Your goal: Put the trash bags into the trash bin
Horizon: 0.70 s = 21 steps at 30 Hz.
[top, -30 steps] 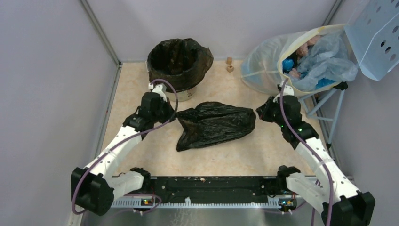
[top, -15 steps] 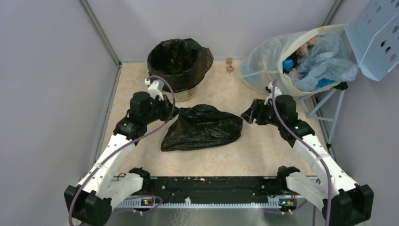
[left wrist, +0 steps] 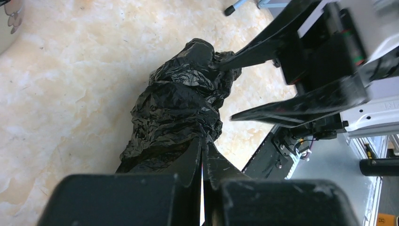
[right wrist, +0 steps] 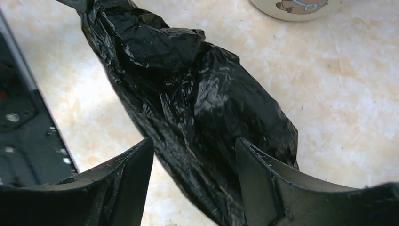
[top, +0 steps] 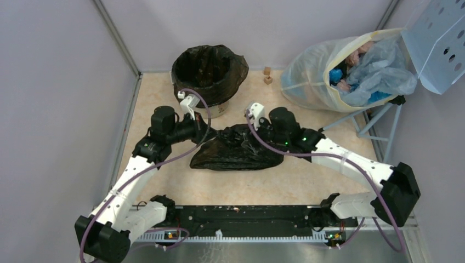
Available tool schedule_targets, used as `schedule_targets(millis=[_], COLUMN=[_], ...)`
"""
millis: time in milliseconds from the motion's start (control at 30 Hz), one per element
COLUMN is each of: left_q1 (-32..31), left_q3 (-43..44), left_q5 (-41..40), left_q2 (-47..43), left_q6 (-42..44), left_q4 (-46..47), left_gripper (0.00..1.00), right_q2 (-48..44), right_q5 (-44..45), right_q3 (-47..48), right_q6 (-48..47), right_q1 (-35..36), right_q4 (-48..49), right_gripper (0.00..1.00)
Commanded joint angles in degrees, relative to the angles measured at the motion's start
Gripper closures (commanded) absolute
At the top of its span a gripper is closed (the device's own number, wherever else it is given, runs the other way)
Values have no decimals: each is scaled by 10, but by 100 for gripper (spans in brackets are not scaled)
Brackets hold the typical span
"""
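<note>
A wrinkly black trash bag (top: 236,149) lies bunched on the table in front of the trash bin (top: 208,71), a cream bucket with a black liner over its rim. My left gripper (top: 207,133) is shut on the bag's left end; in the left wrist view its closed fingertips (left wrist: 203,141) pinch the film of the bag (left wrist: 181,99). My right gripper (top: 255,139) is open over the bag's middle. In the right wrist view its fingers (right wrist: 136,165) straddle the bag (right wrist: 197,108) without squeezing it.
A large translucent sack (top: 329,76) full of rubbish leans at the back right under a perforated light-blue panel (top: 438,38). Two small wooden blocks (top: 267,75) sit between bin and sack. A black rail (top: 247,213) runs along the near edge.
My right gripper opened, let go of the bag's right end and swung left over its middle. The left gripper lifted the bag's left end higher.
</note>
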Motion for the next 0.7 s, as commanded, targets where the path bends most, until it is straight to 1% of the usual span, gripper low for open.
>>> schedule_targets(millis=[0,33,67,100,167,200,300,367,433,567,667], left_q1=[0,0,0,0,0,0,0,0,1,1,0], left_q3=[6,6,6,6,7,6,-1,-15,-32,-67,-75], left_q5=[28,30,31,28,21,15,-12,-30,-48,-26,-9], left_q2=[-14,-15,-16,-17,-18,-18,-17,-19,-19,-18,-13], left_q6=[19,20,22,23,26,28,33,33,27,7,3], left_q4=[19,17,15,13,3,-4,-24,-30,-30,-7,-1], left_gripper=[100,100,100,100,100,100,100,100,100,100,100], right_q2=[45,55,63,71,69,59,17,-7,-33,-76,-92], right_q5=[85,109,127,141,172,189,187,146,127,94,84], right_q3=[37,40,43,48,50,43,23,14,0,-32,-40], right_q6=[-121,-126,-127,-126,-100,-85,-27,36,96,196,223], right_q1=[46,51,53,53,53,53,31,-8,-46,-119,-154], right_q4=[40,43,43,41,53,66,97,98,95,77,53], right_gripper=[36,37,41,50,90,100,100,100,100,100,100])
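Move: The right hand, empty and open, is over the gathered black trash bag, whose middle lies about 6 cm to its left, 2 cm back and 7 cm below. The left hand still pinches the bag's left end; that middle is some 9 cm to its right, 5 cm back and 11 cm below. From the right hand, the lined trash bin stands about 28 cm ahead and 19 cm left, the clear sack roughly 30 cm ahead and 38 cm right. The right hand dips, pinches the bag, then pulls right, up and forward while the left sinks about 5 cm. ##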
